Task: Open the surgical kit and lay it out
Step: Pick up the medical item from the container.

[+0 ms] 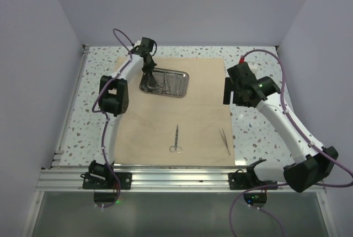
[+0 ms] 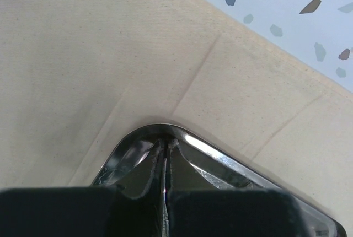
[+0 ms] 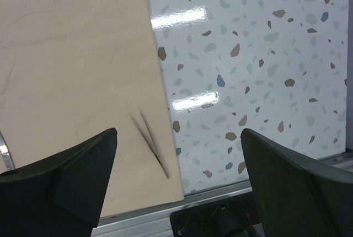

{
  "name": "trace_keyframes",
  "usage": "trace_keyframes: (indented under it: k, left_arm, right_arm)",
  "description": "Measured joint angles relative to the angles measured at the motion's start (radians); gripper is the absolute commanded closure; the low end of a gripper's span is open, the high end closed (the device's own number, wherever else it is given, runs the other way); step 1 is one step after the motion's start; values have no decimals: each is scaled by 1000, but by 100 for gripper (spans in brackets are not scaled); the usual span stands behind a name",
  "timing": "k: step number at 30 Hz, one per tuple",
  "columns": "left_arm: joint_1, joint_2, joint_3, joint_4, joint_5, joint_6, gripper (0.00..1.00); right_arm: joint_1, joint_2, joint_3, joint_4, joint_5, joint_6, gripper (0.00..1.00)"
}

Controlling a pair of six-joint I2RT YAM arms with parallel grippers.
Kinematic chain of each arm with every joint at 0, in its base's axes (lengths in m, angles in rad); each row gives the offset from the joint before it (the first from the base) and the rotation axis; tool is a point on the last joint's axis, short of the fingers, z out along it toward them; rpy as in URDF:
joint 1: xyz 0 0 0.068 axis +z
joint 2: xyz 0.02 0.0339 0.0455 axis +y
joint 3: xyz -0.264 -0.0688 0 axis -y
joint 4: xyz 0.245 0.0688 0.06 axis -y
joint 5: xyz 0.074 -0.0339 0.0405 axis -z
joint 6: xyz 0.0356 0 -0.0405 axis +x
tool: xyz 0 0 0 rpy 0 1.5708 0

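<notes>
The tan wrap sheet (image 1: 193, 127) lies spread flat as a large square on the table. The steel tray (image 1: 185, 85) rests on its far left part. My left gripper (image 1: 148, 67) is at the tray's far left corner, shut on the tray's rim (image 2: 220, 154) in the left wrist view, with the sheet (image 2: 83, 55) beyond it. The scissors (image 1: 176, 139) lie near the sheet's front middle. The tweezers (image 1: 225, 141) lie by its front right edge. My right gripper (image 1: 227, 91) hovers open at the sheet's right edge, beyond the tweezers (image 3: 151, 143), holding nothing.
The speckled tabletop (image 1: 259, 132) shows around the sheet. An aluminium rail (image 1: 176, 176) runs along the near edge by the arm bases. White walls close in the left, right and back. Thin instruments show inside the tray.
</notes>
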Motion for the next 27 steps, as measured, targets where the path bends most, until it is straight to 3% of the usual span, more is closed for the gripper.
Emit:
trace_keyframes:
  k: [13,22,27]
  left_arm:
    - [12,-66,-42,87,162,164,100]
    - [12,-282,-57,90,203,283,100]
    - [11,-459,-191,94,240,351,100]
  right_arm:
    - [-3,-50,-4,9,-6,6,2]
    - [-4,-96,-4,26,-21,6,2]
    - [-4,-105,-4,45,-31,5,2]
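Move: The left hand already pinches a thin instrument just inside the tray's far left corner; the tray's middle lies about 7 cm to its right, 5 cm back and a centimetre below. The remaining instruments lie about 10 cm right and 6 cm back, and the scissors on the cloth some 32 cm back and 13 cm right. From the right hand, the tray's middle is roughly 26 cm ahead, 28 cm left and 21 cm below. Left hand lifts the pinched instrument some 20 cm from the tray, turning clockwise; right hand rises 3 cm. ##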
